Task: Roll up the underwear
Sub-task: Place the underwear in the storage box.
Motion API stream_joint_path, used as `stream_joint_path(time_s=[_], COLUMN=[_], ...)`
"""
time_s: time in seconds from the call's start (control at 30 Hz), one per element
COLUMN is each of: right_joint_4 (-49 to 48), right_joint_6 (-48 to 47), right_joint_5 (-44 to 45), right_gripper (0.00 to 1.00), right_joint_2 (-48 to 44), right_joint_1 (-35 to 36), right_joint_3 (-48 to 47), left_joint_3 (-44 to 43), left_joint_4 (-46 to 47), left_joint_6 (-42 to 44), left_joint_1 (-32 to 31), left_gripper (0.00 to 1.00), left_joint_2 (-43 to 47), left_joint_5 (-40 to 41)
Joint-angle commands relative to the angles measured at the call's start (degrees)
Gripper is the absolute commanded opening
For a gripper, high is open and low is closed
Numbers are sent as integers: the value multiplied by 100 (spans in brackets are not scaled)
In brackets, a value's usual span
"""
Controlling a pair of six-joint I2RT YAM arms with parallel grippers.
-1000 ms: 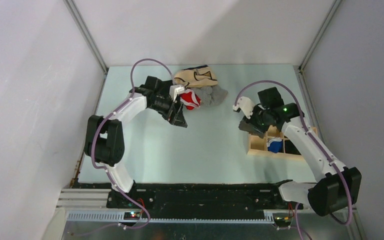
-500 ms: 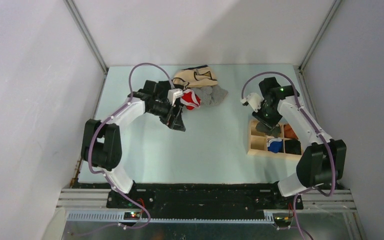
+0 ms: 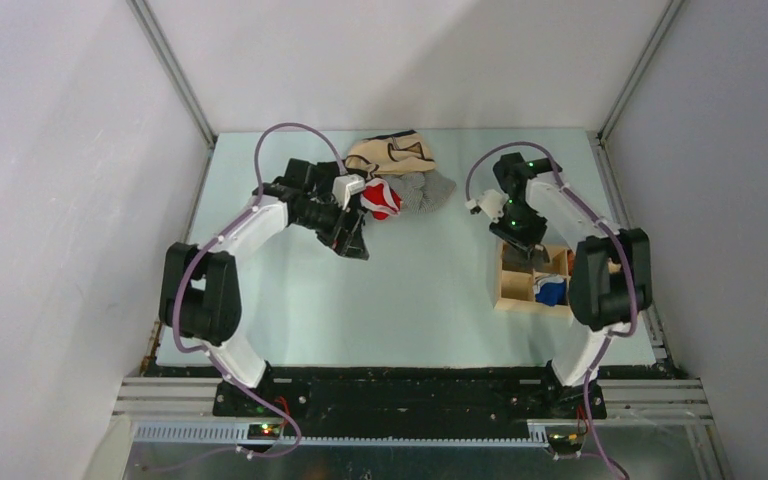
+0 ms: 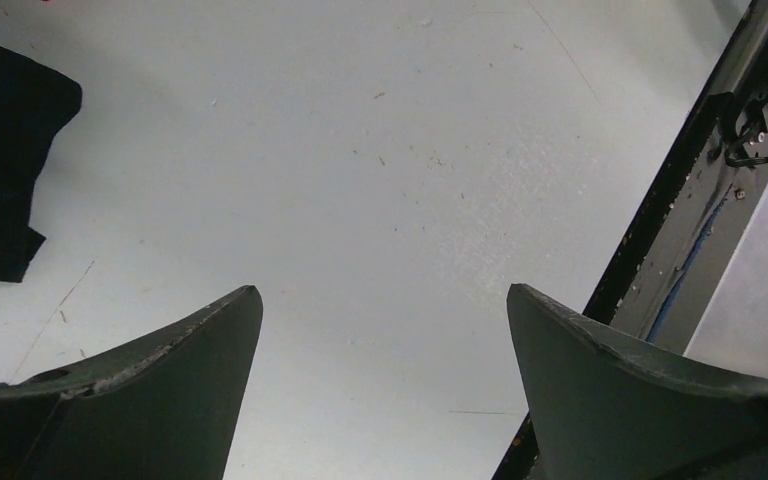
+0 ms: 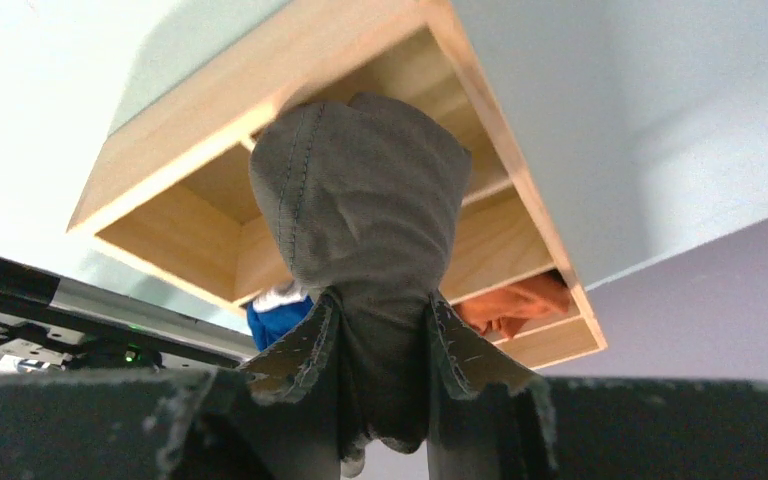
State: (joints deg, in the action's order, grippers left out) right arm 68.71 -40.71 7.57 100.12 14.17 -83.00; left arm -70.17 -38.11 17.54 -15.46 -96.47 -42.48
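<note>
The underwear (image 5: 360,200) is a rolled olive-brown bundle with a stitched seam. My right gripper (image 5: 382,305) is shut on its lower end. The bundle hangs just over the open compartments of the wooden box (image 5: 260,90). In the top view the right gripper (image 3: 527,240) sits at the far left corner of that box (image 3: 508,290), and the bundle is mostly hidden under it. My left gripper (image 4: 382,290) is open, with only bare table between its fingers. It hovers beside the clothes pile (image 3: 352,240).
A blue garment (image 5: 275,315) and an orange one (image 5: 510,305) fill two box compartments. At the table's far edge lie a beige garment with dark trim (image 3: 390,152), a red piece (image 3: 380,198) and a grey one (image 3: 428,190). A black garment (image 4: 0,150) lies left of the left fingers.
The right arm has folded in and swung the held bundle from the box's left edge to above its far compartments. The left arm has barely shifted.
</note>
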Motion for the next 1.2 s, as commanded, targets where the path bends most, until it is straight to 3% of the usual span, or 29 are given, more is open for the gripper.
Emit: stream_joint_path(time_s=[0.0, 0.23, 0.53, 0.77, 1.0, 1.17], right_joint_4=[-75, -201, -1707, -2716, -3387, -3553], right_joint_6=[186, 389, 421, -141, -284, -497], right_joint_5=[202, -253, -1502, -2498, -2853, -2271], right_gripper=[0, 0, 0, 0, 0, 0], right_joint_2=[516, 949, 634, 446, 528, 998], right_joint_1=[44, 23, -479, -868, -1055, -941], right_joint_3=[-427, -741, 597, 1256, 1648, 1668], left_joint_3=[58, 90, -95, -132, -496, -667], left_joint_4=[84, 58, -349, -850, -1480, -1588], left_joint_6=[40, 75, 301, 619, 866, 919], left_joint_1=[-4, -5, -1, -1, -5, -7], left_gripper=[99, 99, 99, 99, 99, 99], left_joint_2=[407, 456, 354, 324, 109, 115], left_joint_5=[123, 234, 396, 564, 585, 675])
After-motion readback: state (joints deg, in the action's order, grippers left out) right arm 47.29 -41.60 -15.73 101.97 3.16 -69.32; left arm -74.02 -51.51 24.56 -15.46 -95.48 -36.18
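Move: From the right hand, which already grips the rolled underwear, the box's empty far-left compartment lies about 9 cm below, some 2 cm ahead and 2 cm to the left. The blue garment sits about 5 cm back and 6 cm to the right, the orange one 2 cm ahead and about 12 cm right, and the empty near-left compartment some 5 cm back and 2 cm left. From the left hand the far-left compartment is roughly 34 cm right, about level ahead and 9 cm below. The right hand carries the rolled underwear down about 7 cm into the far-left compartment, easing some 2 cm forward and a little left at first, then sinking only slowly while the wrist tilts about 25 degrees so the fingers, still shut on the roll, point down and to the left. The open left hand drifts about 3 cm left and back, touching nothing. ##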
